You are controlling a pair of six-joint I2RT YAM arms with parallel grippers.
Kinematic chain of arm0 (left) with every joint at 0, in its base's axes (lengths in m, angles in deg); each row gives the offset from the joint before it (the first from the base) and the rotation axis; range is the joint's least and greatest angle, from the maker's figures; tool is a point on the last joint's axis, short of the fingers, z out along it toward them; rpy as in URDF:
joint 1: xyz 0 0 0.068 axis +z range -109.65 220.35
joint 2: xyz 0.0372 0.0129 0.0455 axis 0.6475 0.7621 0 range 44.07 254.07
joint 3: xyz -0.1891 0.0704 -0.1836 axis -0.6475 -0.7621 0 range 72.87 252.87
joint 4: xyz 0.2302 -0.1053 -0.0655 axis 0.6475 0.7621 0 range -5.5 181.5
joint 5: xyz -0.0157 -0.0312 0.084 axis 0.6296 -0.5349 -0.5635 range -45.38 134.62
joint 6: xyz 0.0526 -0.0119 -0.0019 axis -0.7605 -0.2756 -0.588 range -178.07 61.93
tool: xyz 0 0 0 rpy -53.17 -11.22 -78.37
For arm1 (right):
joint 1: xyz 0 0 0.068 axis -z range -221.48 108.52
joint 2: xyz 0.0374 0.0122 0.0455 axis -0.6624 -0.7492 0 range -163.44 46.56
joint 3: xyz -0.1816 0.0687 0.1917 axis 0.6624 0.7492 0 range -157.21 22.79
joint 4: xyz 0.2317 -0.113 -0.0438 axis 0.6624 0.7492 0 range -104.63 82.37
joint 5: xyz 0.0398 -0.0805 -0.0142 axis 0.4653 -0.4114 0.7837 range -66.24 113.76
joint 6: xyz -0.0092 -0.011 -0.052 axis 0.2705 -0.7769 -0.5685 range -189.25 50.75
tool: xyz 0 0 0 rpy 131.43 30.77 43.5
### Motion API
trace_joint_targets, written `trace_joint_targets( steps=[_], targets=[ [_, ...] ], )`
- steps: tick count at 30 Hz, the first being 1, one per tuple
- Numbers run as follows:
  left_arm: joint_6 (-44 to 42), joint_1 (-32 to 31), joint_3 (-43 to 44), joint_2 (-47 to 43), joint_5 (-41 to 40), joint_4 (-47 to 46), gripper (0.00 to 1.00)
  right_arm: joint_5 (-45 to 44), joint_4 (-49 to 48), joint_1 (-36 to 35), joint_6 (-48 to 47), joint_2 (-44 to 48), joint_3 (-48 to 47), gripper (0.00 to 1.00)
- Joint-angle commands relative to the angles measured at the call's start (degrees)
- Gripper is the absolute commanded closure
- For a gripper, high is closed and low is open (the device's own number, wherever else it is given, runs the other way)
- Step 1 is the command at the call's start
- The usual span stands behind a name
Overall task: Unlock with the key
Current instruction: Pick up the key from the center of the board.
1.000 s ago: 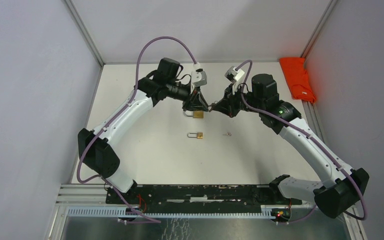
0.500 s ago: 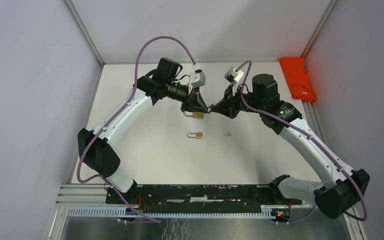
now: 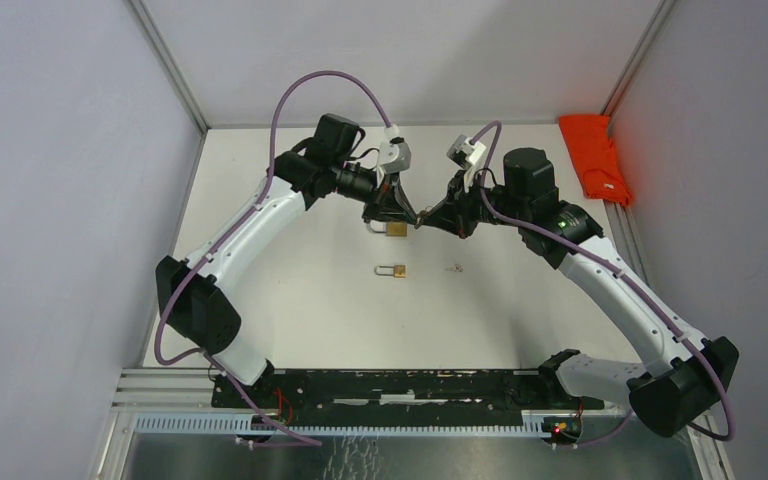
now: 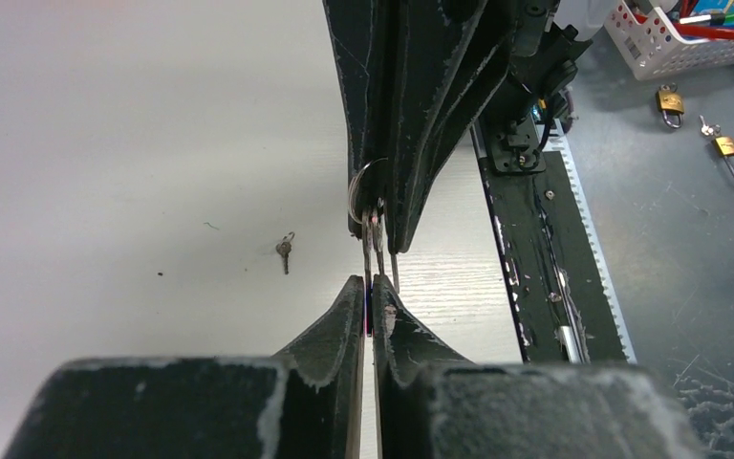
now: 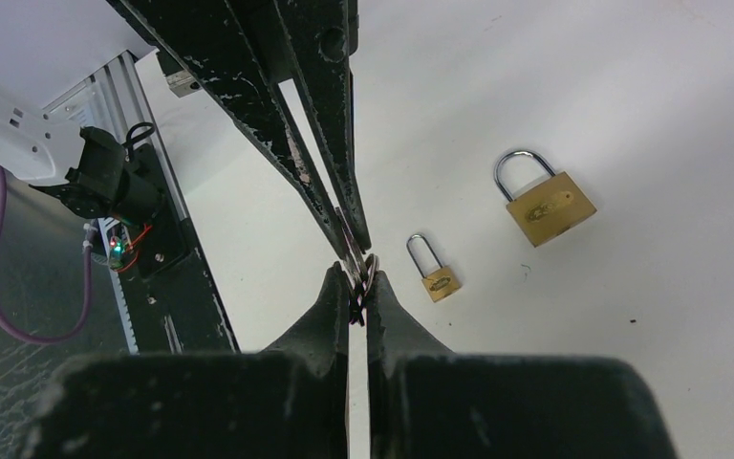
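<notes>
My two grippers meet tip to tip above the back of the table. My right gripper [image 5: 356, 284] is shut on a key ring [image 5: 370, 271]. From that ring [image 4: 359, 189] the keys [image 4: 374, 244] point into my left gripper [image 4: 370, 287], whose jaws are pressed on a key blade. On the table below lie a large brass padlock [image 5: 547, 206] [image 3: 395, 229] and a small brass padlock [image 5: 438, 277] [image 3: 396, 270], both with shackles pointing left. In the top view my left gripper [image 3: 408, 214] and right gripper [image 3: 423, 219] nearly touch just above the large padlock.
A loose small key [image 4: 285, 251] [image 3: 452, 267] lies on the table right of the small padlock. An orange cloth [image 3: 595, 155] sits at the back right edge. Beyond the table's rail are a white basket [image 4: 669, 43] and several spare padlocks [image 4: 669, 100].
My left gripper's jaws have closed in on the key blade. Both arms have edged slightly left; the padlocks and loose key have not moved.
</notes>
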Motion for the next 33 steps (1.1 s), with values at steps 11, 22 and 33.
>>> trace_joint_targets(
  steps=[11,22,33],
  targets=[
    [6.62,0.11,0.02,-1.89,-1.74,-8.1,0.9,-1.7,0.29,-0.48,-1.45,0.15,-0.36,0.69],
    [7.32,-0.01,-0.28,-1.92,-2.25,-8.1,0.9,-9.65,0.9,-0.42,-2.89,2.14,-1.59,0.46],
    [8.99,0.04,0.77,-1.83,-4.13,-9.09,0.9,-6.3,-14.4,-0.42,0.45,4.71,9.79,0.49]
  ],
)
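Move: The key with its ring is in mid-air between the two hands, pinched by both: about 1 cm to the right of the left hand's point and 1 cm to the left of the right hand's, level with both front to back and in height. On the board, some 26 cm below the left hand, the big padlock is about 13 cm ahead and 5 cm left. The small padlock is about 2 cm ahead and 5 cm left, the small key about 3 cm ahead and 9 cm right. The left fingertips keep their pinch on the key while the right fingers open to about half and let go of it. The left hand carries the key about 1.5 cm forward and slightly up, then holds still. Once open, the right hand eases clear, some 2 cm forward with a little right and down, turning slightly clockwise. ##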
